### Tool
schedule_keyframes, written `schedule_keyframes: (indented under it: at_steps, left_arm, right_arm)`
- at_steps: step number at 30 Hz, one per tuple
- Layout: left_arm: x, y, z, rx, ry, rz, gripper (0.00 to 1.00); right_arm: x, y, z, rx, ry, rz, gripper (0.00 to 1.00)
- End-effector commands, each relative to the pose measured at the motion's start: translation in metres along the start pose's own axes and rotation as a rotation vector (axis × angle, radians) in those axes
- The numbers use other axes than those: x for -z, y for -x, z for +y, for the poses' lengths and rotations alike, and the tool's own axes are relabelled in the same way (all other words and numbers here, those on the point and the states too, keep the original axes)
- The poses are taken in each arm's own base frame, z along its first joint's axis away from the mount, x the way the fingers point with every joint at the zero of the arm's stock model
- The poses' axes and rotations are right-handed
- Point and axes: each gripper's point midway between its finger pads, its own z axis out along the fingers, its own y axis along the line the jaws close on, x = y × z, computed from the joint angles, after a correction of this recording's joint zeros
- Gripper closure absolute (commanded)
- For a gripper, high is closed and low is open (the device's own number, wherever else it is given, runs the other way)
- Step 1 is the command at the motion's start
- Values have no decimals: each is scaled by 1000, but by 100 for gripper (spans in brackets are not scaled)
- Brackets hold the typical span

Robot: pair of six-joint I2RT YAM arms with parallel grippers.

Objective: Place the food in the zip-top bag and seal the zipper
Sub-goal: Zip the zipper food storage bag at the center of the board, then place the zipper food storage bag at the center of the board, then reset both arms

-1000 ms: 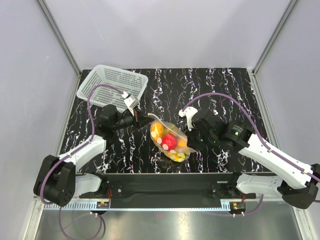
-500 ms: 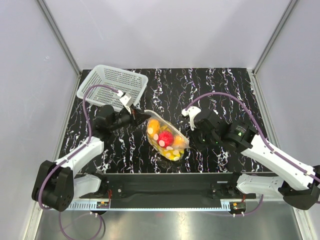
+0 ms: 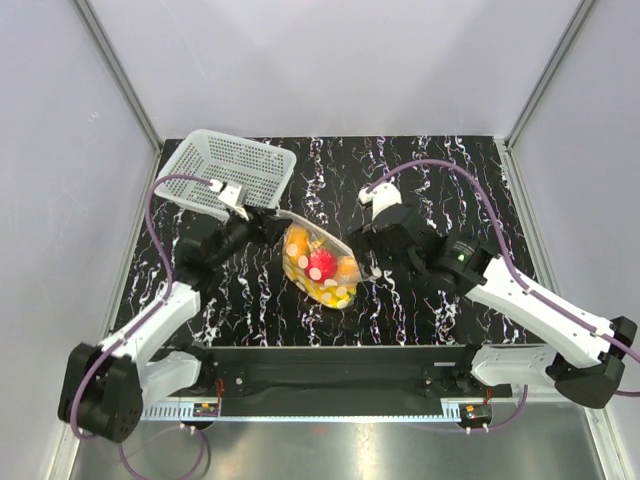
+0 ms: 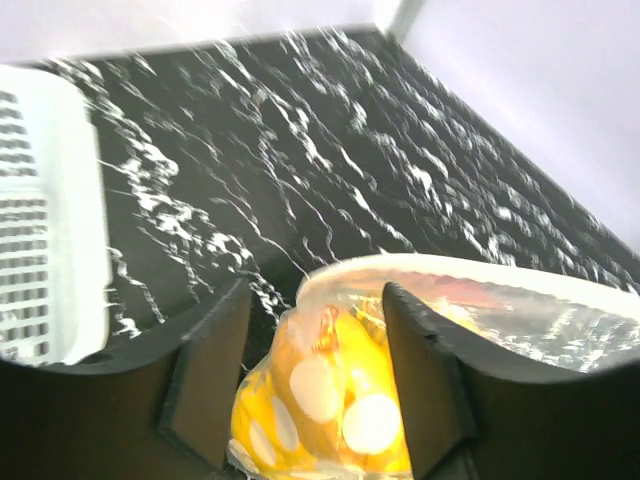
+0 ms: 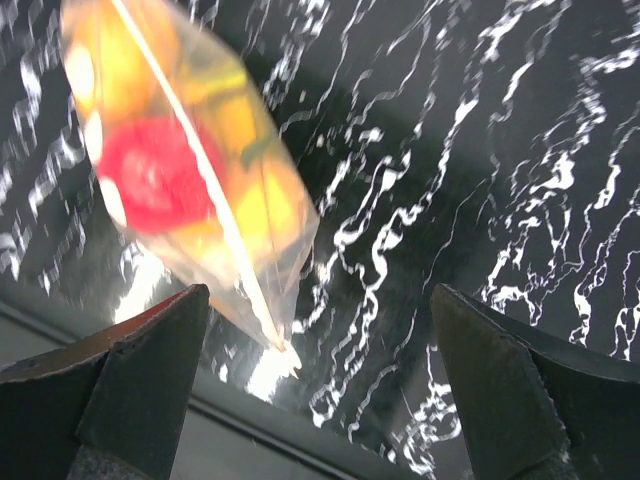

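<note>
The zip-top bag (image 3: pixel 318 262) lies on the black marbled table with the food inside it: a red fruit (image 3: pixel 321 263), orange fruit (image 3: pixel 297 243) and yellow bananas (image 3: pixel 332 293). Its zipper (image 5: pixel 215 200) shows as one pale strip across the bag. My left gripper (image 3: pixel 266 227) is at the bag's far-left end. In the left wrist view the left gripper (image 4: pixel 315 320) is open, with the bag's yellow end (image 4: pixel 330 390) between its fingers. My right gripper (image 3: pixel 368 258) (image 5: pixel 320 300) is wide open at the bag's right corner (image 5: pixel 280 345) and does not touch it.
A white perforated basket (image 3: pixel 228 172) (image 4: pixel 45 250) stands at the back left, just behind the left gripper. The black rail (image 3: pixel 330 362) runs along the near edge of the table, close to the bag's lower end. Grey walls enclose the table on three sides.
Both grippers have opened and let go of the bag's ends. The bag moved left and farther back with them and now lies on the table.
</note>
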Motion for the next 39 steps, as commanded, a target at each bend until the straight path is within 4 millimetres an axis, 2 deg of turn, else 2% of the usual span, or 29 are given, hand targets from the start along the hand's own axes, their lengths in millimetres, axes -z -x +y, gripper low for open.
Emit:
schedule_keyframes:
  at_steps: [1,2,3,4,5,6,7,8,9,10,11,12,13,15,16,17,18,19,20,21,23,25,27,28,34,37,39]
  left_arm:
    - [22,34,8,2,117,-149,37]
    - [34,49,4,4,140,-194,34]
    - [42,54,9,17,191,-212,32]
    - [49,51,11,36,226,-177,30]
    - [61,62,4,33,231,-204,29]
    - [69,65,6,52,266,-209,28]
    - [78,62,5,76,297,-168,25]
    - [90,70,-2,81,301,-187,23]
    - [101,69,-6,97,318,-155,17]
    - [115,78,-15,90,308,-181,11]
    - [123,79,-19,91,312,-176,1]
    - [134,67,-18,88,340,-122,1]
    - [147,80,-25,65,347,-142,1]
    - [172,88,-30,12,380,-159,1]
    - [187,86,-33,13,402,-130,1]
    - [201,89,-32,8,441,-152,1]
    - [213,81,-25,11,502,-123,1]
    - [223,85,-27,5,520,-137,1]
    - [232,86,-27,-5,534,-155,1]
    - [238,79,-21,-23,568,-140,1]
    - [250,79,-17,-13,605,-193,1]
    - [259,82,-21,-10,597,-253,1]
    - [256,82,-28,-45,535,-287,1]
    - [261,83,-31,-47,522,-326,1]
    - [272,73,-25,-13,523,-456,1]
    - [269,68,-16,-2,561,-443,1]
    - [265,67,-19,-9,541,-433,1]
  right_arm:
    - [25,52,-20,-165,-88,-220,0]
    - [29,55,-22,-183,-94,-236,0]
    - [33,57,-25,-202,-99,-249,0]
    - [40,59,-28,-239,-102,-270,0]
    - [43,58,-33,-253,-117,-280,0]
    - [47,57,-37,-275,-127,-293,0]
    - [60,59,-43,-311,-121,-329,0]
    - [65,57,-50,-328,-141,-348,0]
    - [72,57,-55,-352,-149,-374,0]
    - [88,54,-66,-383,-146,-422,0]
    - [96,53,-73,-406,-156,-453,0]
    - [105,53,-78,-428,-150,-486,0]
    - [128,52,-88,-473,-129,-550,0]
    - [142,44,-97,-496,-116,-591,0]
    - [162,38,-108,-533,-99,-648,0]
    - [167,32,-112,-548,-94,-666,0]
    - [174,27,-117,-554,-89,-680,0]
    - [189,20,-124,-582,-69,-724,0]
    - [193,16,-127,-592,-63,-733,0]
    - [195,10,-129,-598,-61,-733,0]
    - [200,0,-135,-618,-59,-743,0]
    - [196,-8,-135,-623,-62,-720,0]
    - [191,-14,-133,-626,-60,-696,0]
    - [189,-17,-132,-626,-61,-688,0]
    - [184,-30,-130,-640,-44,-664,0]
    - [184,-37,-134,-640,-59,-654,0]
    - [184,-39,-134,-635,-60,-650,0]
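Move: The filled bag, its zipper edge on top, has its middle about 5 cm back and 8 cm to the right of the left hand, some 10 cm lower; the zipper's left end is right at that hand's half-open fingertips. The white basket's middle stands about 15 cm ahead of the left hand, 13 cm to its left and 14 cm below. From the wide-open right hand, the bag's middle lies about 5 cm ahead, 8 cm left and 13 cm down. The bag is left alone as both hands withdraw to their own sides. The left hand opens fully while rising and pulling back and left, about 17 cm each way, turning some 35 degrees counter-clockwise, then sinks. The right, still wide open, climbs about 15 cm, swings some 19 cm right and somewhat back, rolls its left side up and tips its fingers up, then sinks part-way. ##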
